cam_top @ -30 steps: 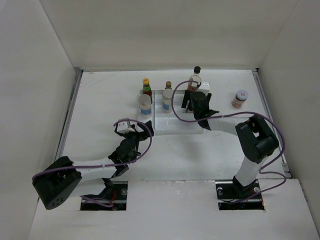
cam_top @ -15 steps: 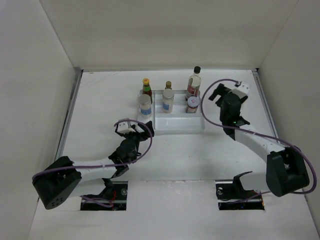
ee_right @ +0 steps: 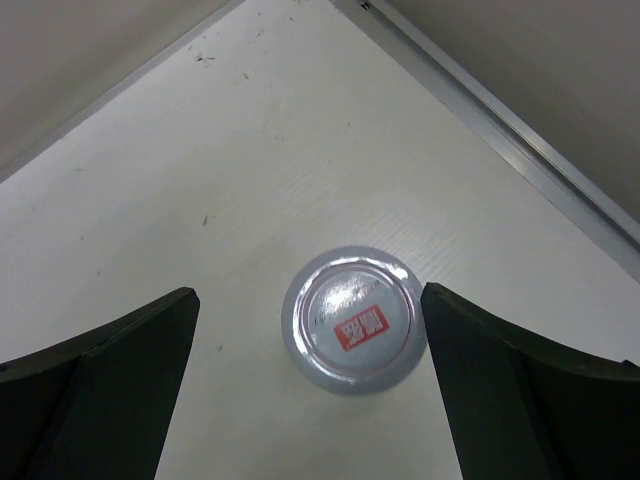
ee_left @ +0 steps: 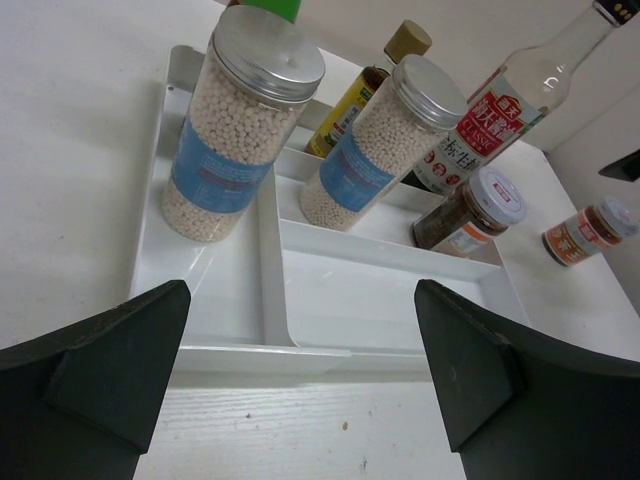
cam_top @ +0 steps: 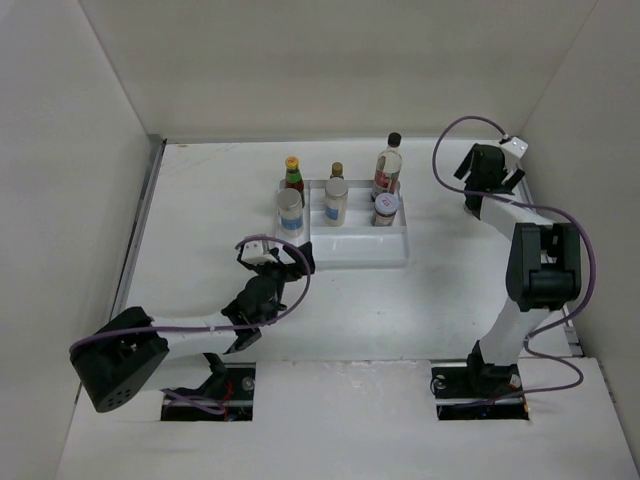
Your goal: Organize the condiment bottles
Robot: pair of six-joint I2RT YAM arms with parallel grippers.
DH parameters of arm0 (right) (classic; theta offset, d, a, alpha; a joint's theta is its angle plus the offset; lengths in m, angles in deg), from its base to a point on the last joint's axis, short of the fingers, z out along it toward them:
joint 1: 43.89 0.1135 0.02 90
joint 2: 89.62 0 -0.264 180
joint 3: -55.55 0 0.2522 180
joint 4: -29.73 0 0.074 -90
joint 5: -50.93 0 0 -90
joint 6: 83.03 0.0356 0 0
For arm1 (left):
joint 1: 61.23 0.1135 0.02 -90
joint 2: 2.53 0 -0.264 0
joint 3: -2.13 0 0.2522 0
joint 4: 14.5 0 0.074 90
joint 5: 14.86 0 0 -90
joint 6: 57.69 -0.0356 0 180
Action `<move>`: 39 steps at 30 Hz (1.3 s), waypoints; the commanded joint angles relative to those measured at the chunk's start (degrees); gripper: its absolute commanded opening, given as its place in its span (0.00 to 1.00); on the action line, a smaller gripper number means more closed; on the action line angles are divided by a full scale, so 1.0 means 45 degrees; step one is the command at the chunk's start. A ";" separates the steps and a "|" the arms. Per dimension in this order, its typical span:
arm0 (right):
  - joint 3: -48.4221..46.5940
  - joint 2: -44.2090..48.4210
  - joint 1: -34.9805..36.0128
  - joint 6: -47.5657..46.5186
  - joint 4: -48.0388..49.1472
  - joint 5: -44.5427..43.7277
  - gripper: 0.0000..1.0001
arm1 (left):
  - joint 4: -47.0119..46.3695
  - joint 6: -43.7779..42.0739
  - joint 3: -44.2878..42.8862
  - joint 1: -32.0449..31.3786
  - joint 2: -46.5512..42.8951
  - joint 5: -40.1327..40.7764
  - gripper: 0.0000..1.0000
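Observation:
The white divided tray point(cam_top: 355, 245) holds the condiment bottles: two white shakers point(cam_top: 290, 212) point(cam_top: 336, 201), a tiny brown bottle point(cam_top: 337, 171), a yellow-capped red sauce bottle point(cam_top: 293, 174), a tall clear black-capped bottle point(cam_top: 389, 163) and a short white-lidded jar point(cam_top: 386, 207). My left gripper point(cam_top: 272, 258) hangs open just in front of the tray point(ee_left: 270, 262), facing the shakers point(ee_left: 243, 120) point(ee_left: 385, 140). My right gripper point(cam_top: 489, 170) is open above another short jar point(ee_right: 353, 318), whose lid lies between the fingers point(ee_right: 470, 370). That jar point(ee_left: 588, 232) stands on the table right of the tray.
The table's right rail point(ee_right: 500, 130) and the side wall run close behind the loose jar. The tray's front compartments point(ee_left: 390, 300) hold nothing. The back wall rises just behind the bottles.
My right arm has swung from the tray, where it left a short jar, out to the far right over the loose jar. Its jaws opened wider. The left gripper edged slightly forward.

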 commanded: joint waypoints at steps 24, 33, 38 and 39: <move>-0.0507 -0.0617 0.0015 -0.0793 -0.1215 -0.0210 0.56 | -0.0452 0.0322 -0.0309 0.0373 -0.0250 -0.0705 0.98; 0.1796 0.2096 0.0990 -0.0851 0.0544 -0.0815 0.51 | -0.0452 0.0342 -0.0329 0.0197 -0.0347 -0.0705 0.98; 0.3281 0.3386 0.2550 -0.0559 0.0721 -0.1029 0.52 | -0.0414 0.0342 -0.0270 -0.0056 -0.0815 -0.0588 0.98; 0.3574 0.3620 0.2980 -0.0481 0.0721 -0.1224 0.52 | -0.0375 0.0342 -0.0270 -0.0115 -0.0874 -0.0588 0.98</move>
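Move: The lone sauce jar stands almost straight below the open right hand, about 2 cm back and 6 cm down. From that hand, the sauce jar already in the tray is some 27 cm left and 5 cm back; the clear bottle is about 28 cm left and 2 cm ahead. The tray's middle lies roughly 38 cm left and 7 cm back. From the idle left hand the lone jar is about 52 cm right and 18 cm ahead. The right hand's fingers close around the upper part of the lone sauce jar, after the hand sinks about 4 cm, easing slightly forward and then back, tipping some 10 degrees further down. Keeping that grip, it draws the jar left and back towards the tray, roughly 6 cm each way, rising only about 1 cm and turning slightly counter-clockwise. ##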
